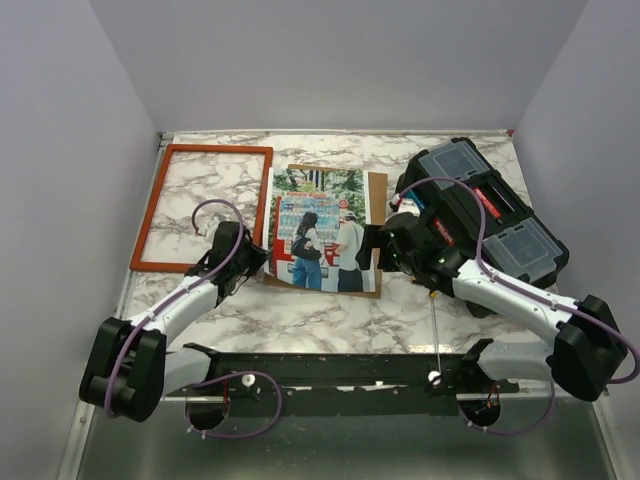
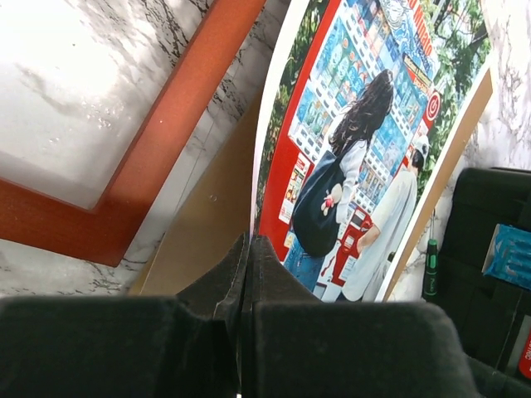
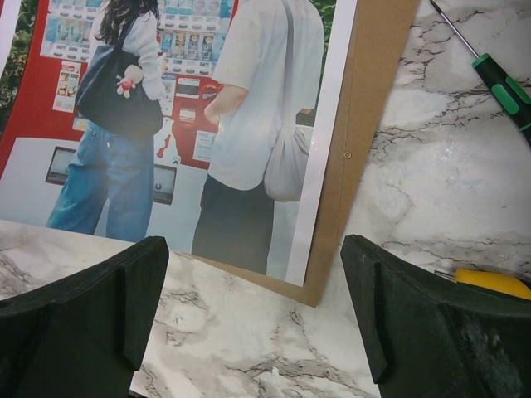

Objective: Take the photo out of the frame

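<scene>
The orange-red frame (image 1: pixel 220 149) lies flat and empty at the table's back left, its corner (image 2: pixel 170 112) showing in the left wrist view. The photo (image 1: pixel 320 230) of two people at vending machines rests mid-table on the brown board (image 1: pixel 377 195). My left gripper (image 1: pixel 255 262) is shut on the photo's near left edge (image 2: pixel 267 157), which stands raised off the board (image 2: pixel 203 211). My right gripper (image 1: pixel 385 245) hovers open over the near right corner of the photo (image 3: pixel 191 99) and board (image 3: pixel 369 124), with that corner showing between its fingers (image 3: pixel 99 307).
A black toolbox (image 1: pixel 490 215) with clear lid compartments sits at the right, close behind the right arm. A green-handled screwdriver (image 3: pixel 498 83) lies on the marble beside the board, and a yellow object (image 3: pixel 489 283) peeks out by the right finger. White walls enclose the table.
</scene>
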Robot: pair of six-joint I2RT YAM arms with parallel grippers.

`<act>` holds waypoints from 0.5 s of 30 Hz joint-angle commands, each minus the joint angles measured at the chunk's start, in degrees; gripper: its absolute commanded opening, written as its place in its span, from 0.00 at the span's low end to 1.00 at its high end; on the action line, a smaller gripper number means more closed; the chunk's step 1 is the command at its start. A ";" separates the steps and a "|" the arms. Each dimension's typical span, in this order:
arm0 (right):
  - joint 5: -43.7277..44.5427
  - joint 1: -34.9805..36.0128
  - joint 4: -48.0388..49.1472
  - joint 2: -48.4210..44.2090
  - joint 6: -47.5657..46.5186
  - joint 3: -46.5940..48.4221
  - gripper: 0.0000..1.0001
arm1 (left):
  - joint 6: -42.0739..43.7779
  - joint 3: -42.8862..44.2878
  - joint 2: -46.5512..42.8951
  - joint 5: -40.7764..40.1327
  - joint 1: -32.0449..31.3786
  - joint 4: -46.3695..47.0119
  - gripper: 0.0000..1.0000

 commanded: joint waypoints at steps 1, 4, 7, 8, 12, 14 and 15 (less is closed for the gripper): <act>-1.71 -0.14 2.10 1.70 -1.17 1.94 0.95 | 0.08 -1.35 1.18 1.63 -0.06 3.93 0.01; -3.15 -0.11 3.79 3.87 -1.07 1.78 0.95 | 1.12 -1.62 0.76 5.22 -0.11 5.68 0.22; -4.46 -0.09 4.78 6.39 -0.83 2.33 0.94 | 4.08 -1.32 -2.62 5.05 0.46 0.43 0.66; -4.82 -0.07 5.10 7.12 -0.72 2.57 0.94 | 5.28 -1.64 -4.94 4.17 1.07 -1.21 0.74; -5.68 -0.13 6.88 8.23 -0.96 2.60 0.94 | 13.61 1.20 -8.23 3.45 3.69 -6.53 0.93; -5.78 -0.11 6.83 9.01 -1.22 3.12 0.94 | 17.20 5.06 -6.04 3.44 4.24 -10.24 0.95; -5.85 -0.07 6.72 9.37 -1.32 3.36 0.94 | 18.17 7.19 -4.32 1.91 4.24 -11.50 0.95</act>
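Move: The left hand still pinches the photo's left edge near its near corner; the photo's middle lies about 9 cm ahead, 12 cm to the right and some 3 cm below. The backing board's middle is roughly 9 cm ahead and 14 cm right, the red frame's 15 cm ahead and 15 cm left. From the open right hand the photo's middle is about 12 cm ahead, 11 cm left and 7 cm down; the yellow tool lies 14 cm right, 1 cm ahead. Dipping only about half a centimetre, the left hand opens wide and lets go of the photo's left edge, then rises some 3 cm clear of it, drifting back slightly and then left towards the frame. Meanwhile the right hand, fingers staying wide open, sinks about 3 cm and slides a little over 2 cm left towards the photo's near right part, tipping down slightly. ##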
